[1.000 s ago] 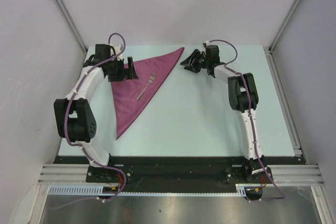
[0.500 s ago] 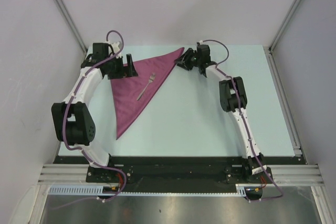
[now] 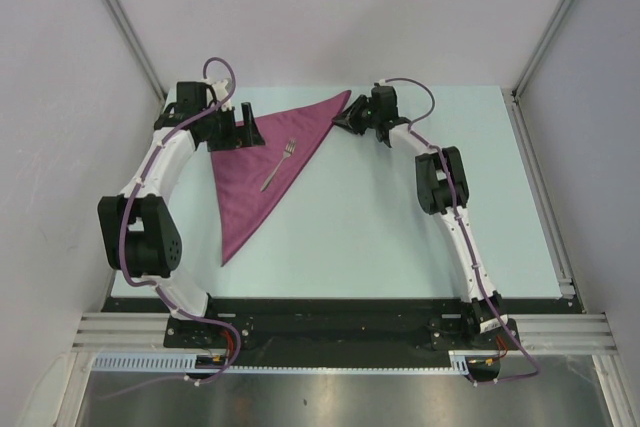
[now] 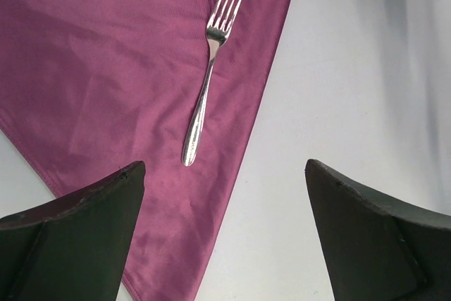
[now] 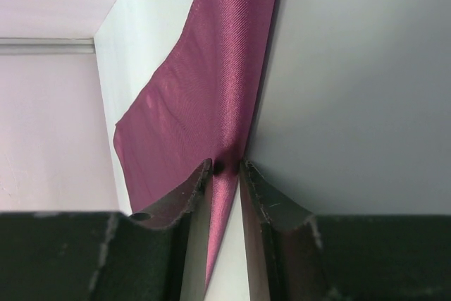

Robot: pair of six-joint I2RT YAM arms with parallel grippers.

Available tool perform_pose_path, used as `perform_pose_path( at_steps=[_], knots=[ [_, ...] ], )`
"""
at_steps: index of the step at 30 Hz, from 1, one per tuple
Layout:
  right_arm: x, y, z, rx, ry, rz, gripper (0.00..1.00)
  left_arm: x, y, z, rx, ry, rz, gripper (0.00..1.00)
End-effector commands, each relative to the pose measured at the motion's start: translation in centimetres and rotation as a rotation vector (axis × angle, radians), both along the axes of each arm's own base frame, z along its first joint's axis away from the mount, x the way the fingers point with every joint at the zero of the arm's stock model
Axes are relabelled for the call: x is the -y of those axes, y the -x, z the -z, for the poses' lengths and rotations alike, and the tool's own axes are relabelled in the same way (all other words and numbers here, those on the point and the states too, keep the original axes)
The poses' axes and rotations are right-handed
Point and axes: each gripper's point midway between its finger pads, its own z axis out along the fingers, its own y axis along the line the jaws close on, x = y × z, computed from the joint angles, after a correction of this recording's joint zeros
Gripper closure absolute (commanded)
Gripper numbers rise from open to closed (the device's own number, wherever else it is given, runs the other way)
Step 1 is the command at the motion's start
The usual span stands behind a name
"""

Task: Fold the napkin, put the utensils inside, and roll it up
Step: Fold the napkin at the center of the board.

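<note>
The maroon napkin (image 3: 250, 172) lies folded into a triangle on the pale table (image 3: 400, 217), its far corner pointing to the back centre. A silver fork, the utensil (image 3: 279, 165), rests on it, tines to the far side. In the left wrist view the fork (image 4: 208, 75) lies on the napkin (image 4: 106, 68) ahead of my left gripper (image 4: 225, 195), which is open wide and holds nothing. My right gripper (image 3: 343, 119) is at the napkin's far corner. In the right wrist view its jaws (image 5: 225, 167) pinch the long folded edge of the napkin (image 5: 204, 82), and the cloth creases at the pinch.
Grey walls with metal rails enclose the table on the left, the back and the right. The left arm's elbow (image 3: 140, 232) juts out near the left table edge. Bare table surface stretches right of the napkin.
My right gripper moved left to the napkin's far corner and closed down on the long folded edge. The left arm shifted slightly and then stayed still, open.
</note>
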Motion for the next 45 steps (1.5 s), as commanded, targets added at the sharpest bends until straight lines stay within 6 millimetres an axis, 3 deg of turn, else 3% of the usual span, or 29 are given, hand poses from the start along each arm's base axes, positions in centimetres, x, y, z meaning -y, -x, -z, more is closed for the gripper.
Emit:
perform_pose_path(
  at_steps=[1,9,16,22,25,26,27,28,29,30,32,33,34,35,36,37,45],
  knots=[
    [0.8,0.9,5.5,-0.105,0.099,0.032,0.73,0.5,0.1,-2.7,0.068,0.041,0.012,0.0],
    [0.4,0.8,5.7,-0.091,0.1,0.021,0.79,0.3,0.2,-2.9,0.074,0.051,0.009,0.0],
    [-0.1,0.9,5.2,-0.087,0.079,0.012,1.0,0.5,0.2,-2.9,0.07,0.061,0.015,0.01],
    [-0.4,1.2,3.1,-0.071,0.041,0.01,1.0,0.5,0.2,-2.9,0.073,0.062,0.017,0.0],
    [0.7,2.2,2.5,-0.084,0.07,0.042,1.0,0.5,0.3,-3.2,0.078,0.064,0.017,0.0],
    [1.3,2.7,3.5,-0.089,0.079,0.055,1.0,0.5,0.3,-3.2,0.08,0.065,0.018,0.0],
    [1.9,2.6,2.1,-0.074,0.076,0.067,1.0,0.6,0.3,-3.3,0.081,0.067,0.018,0.0],
    [2.4,2.8,1.9,-0.077,0.078,0.074,1.0,0.6,0.3,-3.4,0.085,0.068,0.019,0.0],
    [3.1,3.9,3.4,-0.108,0.1,0.078,1.0,0.6,0.4,-3.4,0.086,0.069,0.018,0.0],
    [3.8,3.8,1.9,-0.092,0.1,0.088,1.0,0.6,0.4,-3.5,0.088,0.072,0.02,0.0],
    [4.8,4.5,2.0,-0.106,0.117,0.094,1.0,0.7,0.4,-3.7,0.092,0.078,0.023,0.0],
    [5.7,5.7,3.3,-0.14,0.141,0.097,1.0,0.8,0.4,-3.7,0.093,0.08,0.023,0.0],
    [6.6,5.8,1.9,-0.123,0.14,0.11,1.0,0.8,0.4,-3.7,0.094,0.082,0.023,0.0],
    [7.3,6.0,1.7,-0.119,0.151,0.122,1.0,0.8,0.5,-3.7,0.092,0.083,0.024,0.0],
    [8.2,7.6,3.4,-0.16,0.178,0.125,1.0,0.9,0.4,-3.7,0.095,0.086,0.026,0.0],
    [9.3,7.6,1.7,-0.138,0.176,0.144,1.0,0.9,0.5,-3.8,0.094,0.089,0.027,0.0],
    [16.3,13.1,2.2,-0.207,0.238,0.212,1.0,1.8,0.7,-4.2,0.101,0.14,0.053,0.0]
  ],
)
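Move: The napkin's folded right-hand edge lies right at the right hand's nearly closed fingers, about 1 cm ahead, 1 cm to the left and 1 cm below. The napkin's far tip is some 8 cm ahead and 2 cm to the right; the fork lies on the cloth roughly 12 cm back and 18 cm to the left. From the idle left hand, that folded edge is about 20 cm ahead, 29 cm to the right and 15 cm lower. Staying almost in place low over the board at first, the right hand shuts its fingers and pinches the napkin's folded edge just short of the far tip. It then drags the edge back and to the right, speeding up, about 10 cm each way and keeping low, while the wrist turns some 15 degrees, partly clockwise and fingers tipping down. ##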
